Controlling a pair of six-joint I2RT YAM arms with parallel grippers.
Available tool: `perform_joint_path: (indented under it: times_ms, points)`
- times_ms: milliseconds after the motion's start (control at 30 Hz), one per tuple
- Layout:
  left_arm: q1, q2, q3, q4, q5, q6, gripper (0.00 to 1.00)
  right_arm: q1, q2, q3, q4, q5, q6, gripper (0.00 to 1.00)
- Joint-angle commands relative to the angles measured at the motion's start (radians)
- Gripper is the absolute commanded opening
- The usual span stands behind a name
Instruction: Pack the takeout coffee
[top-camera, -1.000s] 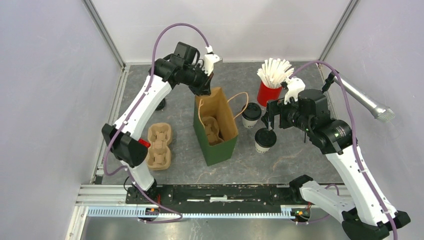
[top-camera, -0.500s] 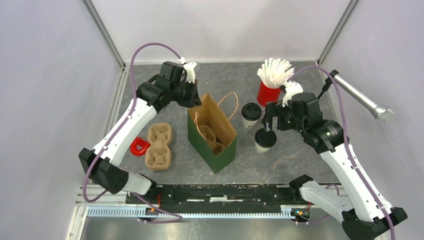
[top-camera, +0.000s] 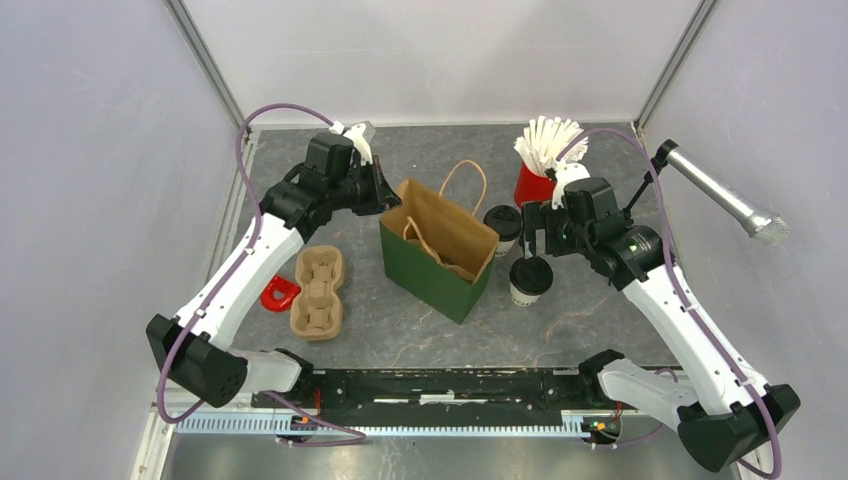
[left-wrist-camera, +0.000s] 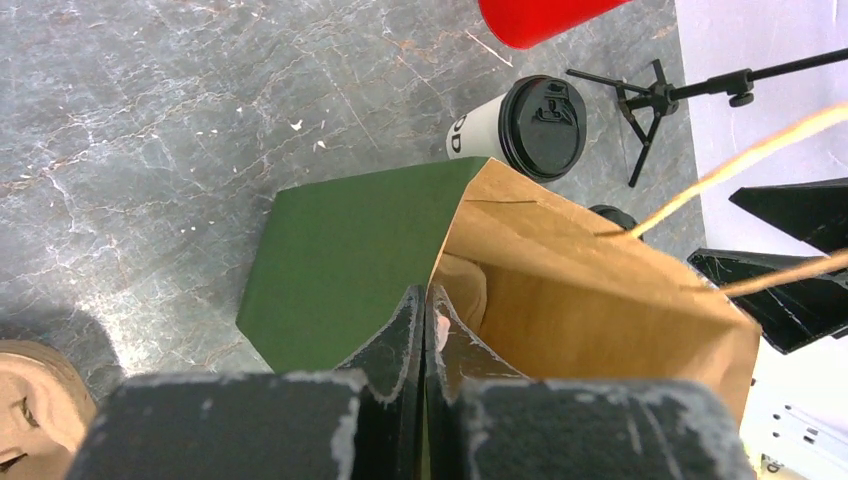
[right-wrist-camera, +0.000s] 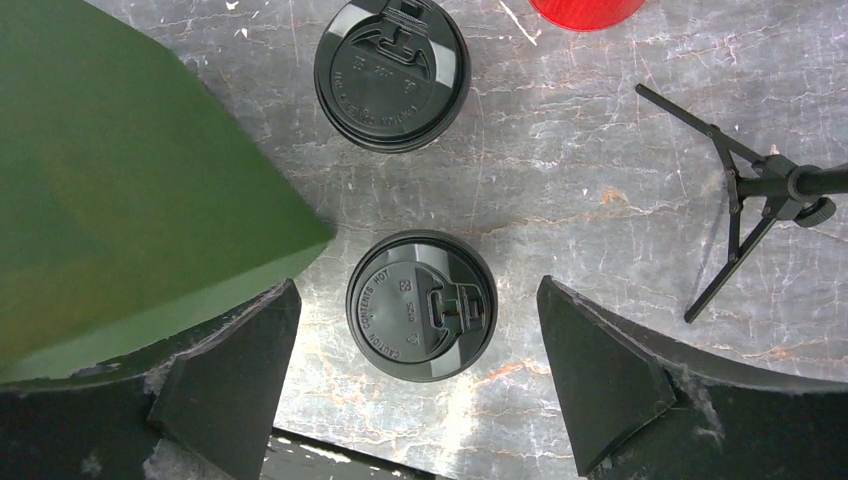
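Two takeout coffee cups, white with black lids, stand right of the green paper bag (top-camera: 432, 272): the far cup (top-camera: 503, 226) and the near cup (top-camera: 530, 279). My right gripper (top-camera: 536, 248) hangs open above the near cup (right-wrist-camera: 422, 305), which shows between its fingers without touching them; the far cup (right-wrist-camera: 392, 72) stands beyond. My left gripper (top-camera: 386, 196) is shut on the bag's rim at its far left corner (left-wrist-camera: 426, 300). The bag (left-wrist-camera: 340, 260) stands open, brown inside, and a pulp carrier (top-camera: 450, 262) lies in it. Two cups show past the bag.
A second brown pulp carrier (top-camera: 318, 292) lies left of the bag, beside a small red object (top-camera: 278, 293). A red cup of white straws (top-camera: 535, 183) stands behind the coffee cups. A microphone (top-camera: 722, 197) on a small tripod (right-wrist-camera: 750, 230) stands at the right.
My left arm has swung left and toward the near edge with the bag's rim in its grip, turning the bag and shifting it. The right gripper has shifted slightly over the near cup.
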Motion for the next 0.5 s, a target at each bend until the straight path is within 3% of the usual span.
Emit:
perform_joint_path:
  times_ms: [0,133,333,400,433,467]
  points:
    - [0.008,0.011,0.071,-0.011,-0.037,-0.03,0.02,0.003,0.02,-0.006,0.041,0.01,-0.022,0.96]
    - [0.014,0.013,0.087,-0.061,-0.03,0.0,0.11,0.003,0.017,-0.068,0.048,0.015,-0.022,0.94]
    - [0.014,-0.022,0.128,-0.143,-0.01,0.062,0.48,0.002,-0.015,-0.17,0.075,0.016,-0.057,0.92]
    - [0.013,-0.029,0.152,-0.175,-0.01,0.076,0.7,0.003,-0.025,-0.204,0.1,-0.014,-0.073,0.93]
    - [0.014,-0.031,0.162,-0.198,-0.012,0.086,0.95,0.003,-0.03,-0.217,0.109,-0.019,-0.078,0.94]
    - [0.014,-0.032,0.176,-0.214,-0.015,0.093,1.0,0.003,-0.035,-0.23,0.118,-0.022,-0.082,0.96]
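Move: The near coffee stands almost straight below the open right hand, its middle about 15 cm down; the far coffee is some 11 cm beyond it and 6 cm to its left. The green bag's middle is about 19 cm left of the right hand and 3 cm ahead. The left hand still grips the bag's rim, with the bag's middle some 8 cm to its right, 5 cm back and 10 cm below. Right hand, still open, sinks about 7 cm towards the near coffee; the left opens, releasing the bag. ##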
